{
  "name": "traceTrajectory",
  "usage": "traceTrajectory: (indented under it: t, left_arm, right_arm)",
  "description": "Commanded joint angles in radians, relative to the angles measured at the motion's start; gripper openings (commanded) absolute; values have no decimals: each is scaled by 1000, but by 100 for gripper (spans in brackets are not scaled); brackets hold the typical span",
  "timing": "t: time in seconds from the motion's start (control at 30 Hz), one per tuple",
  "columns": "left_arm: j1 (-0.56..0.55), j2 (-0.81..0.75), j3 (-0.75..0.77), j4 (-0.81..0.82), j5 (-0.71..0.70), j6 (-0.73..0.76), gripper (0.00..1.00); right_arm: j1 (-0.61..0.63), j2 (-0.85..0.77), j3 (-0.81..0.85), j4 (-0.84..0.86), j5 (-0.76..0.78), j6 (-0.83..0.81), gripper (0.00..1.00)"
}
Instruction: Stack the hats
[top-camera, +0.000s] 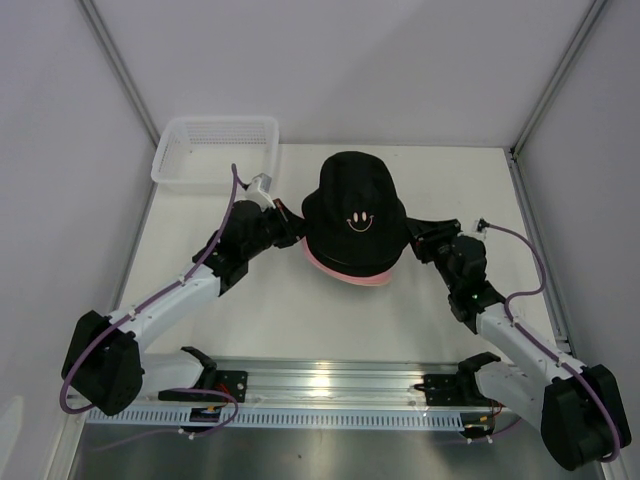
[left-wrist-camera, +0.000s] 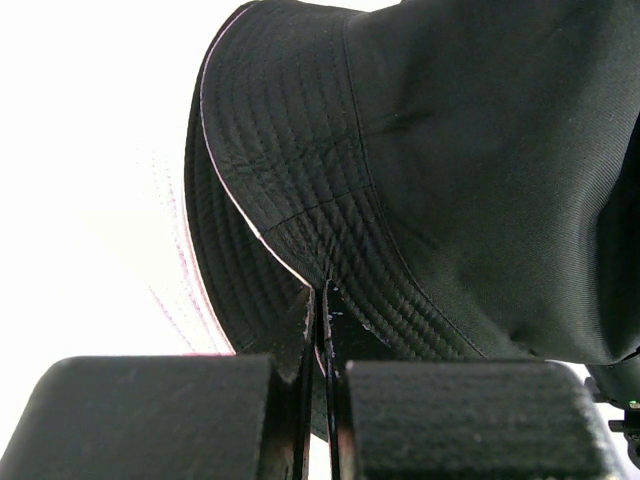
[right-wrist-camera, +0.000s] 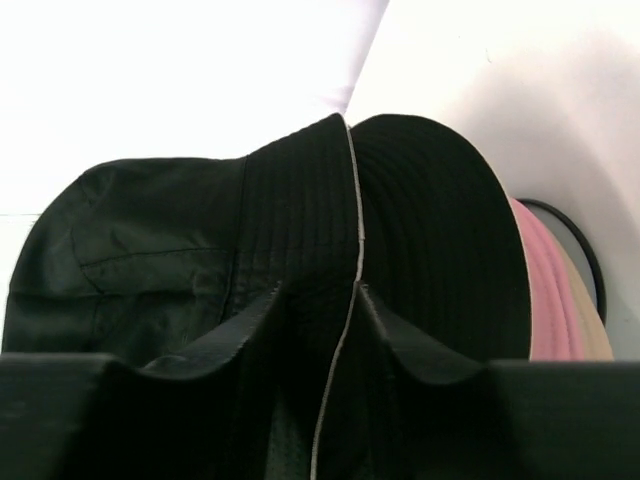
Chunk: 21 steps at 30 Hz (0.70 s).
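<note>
A black hat (top-camera: 352, 205) with a small light smiley mark sits on top of a stack, and a pink hat (top-camera: 350, 272) peeks out below it. My left gripper (top-camera: 297, 222) is at the stack's left side, shut on the black hat's brim (left-wrist-camera: 300, 190); the fabric is pinched between the fingertips. A second black brim (left-wrist-camera: 215, 260) lies just beneath. My right gripper (top-camera: 408, 240) is at the stack's right side. Its jaws stand apart, open around the black hat's light-edged brim (right-wrist-camera: 300, 200). Pink (right-wrist-camera: 545, 290) and cream (right-wrist-camera: 592, 335) brims show lower right in the right wrist view.
A white mesh basket (top-camera: 215, 150) stands at the back left of the table. A black wire loop (right-wrist-camera: 585, 240) curves behind the stack's brims. White walls close in on both sides and at the back.
</note>
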Motion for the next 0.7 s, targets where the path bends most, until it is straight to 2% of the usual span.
traceTrajectory:
  t: [0.0,0.23,0.33,0.5,0.67]
  left_arm:
    - [-13,-17,33,22,7,32,1]
    - [-13,-15,38,7,-3,45,1]
    - [-13,-14,38,-2,-18,60,1]
    - [-13,8,45,-25,-35,66,1]
    - [-13,26,85,-114,-68,82,1]
  right_arm:
    - [3,-4,6,61,49,-5,35]
    - [-9,13,12,109,48,-12,20]
    - [-22,20,14,115,39,-35,0]
    - [-32,10,3,69,63,-84,0]
    - [-34,-49,-40,-6,131,-135,0]
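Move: The black hat's middle lies about 11 cm left of the right hand, 2 cm farther out and some 2 cm above it; its right brim edge is already between the open fingertips. From the left hand the black hat is about 11 cm to the right, 2 cm ahead and 2 cm up. The pink hat sits beneath it, roughly 10 cm right of the left hand, 1 cm back and 4 cm lower. Closing from a bit under half open to shut, the right fingers pinch the black hat's right brim edge; meanwhile the hand eases about 1 cm forward, then drifts right, away from the crown, ending some 2 cm out with a slight roll and clockwise turn. The left hand nearly stays put and keeps its shut grip on the left brim. ##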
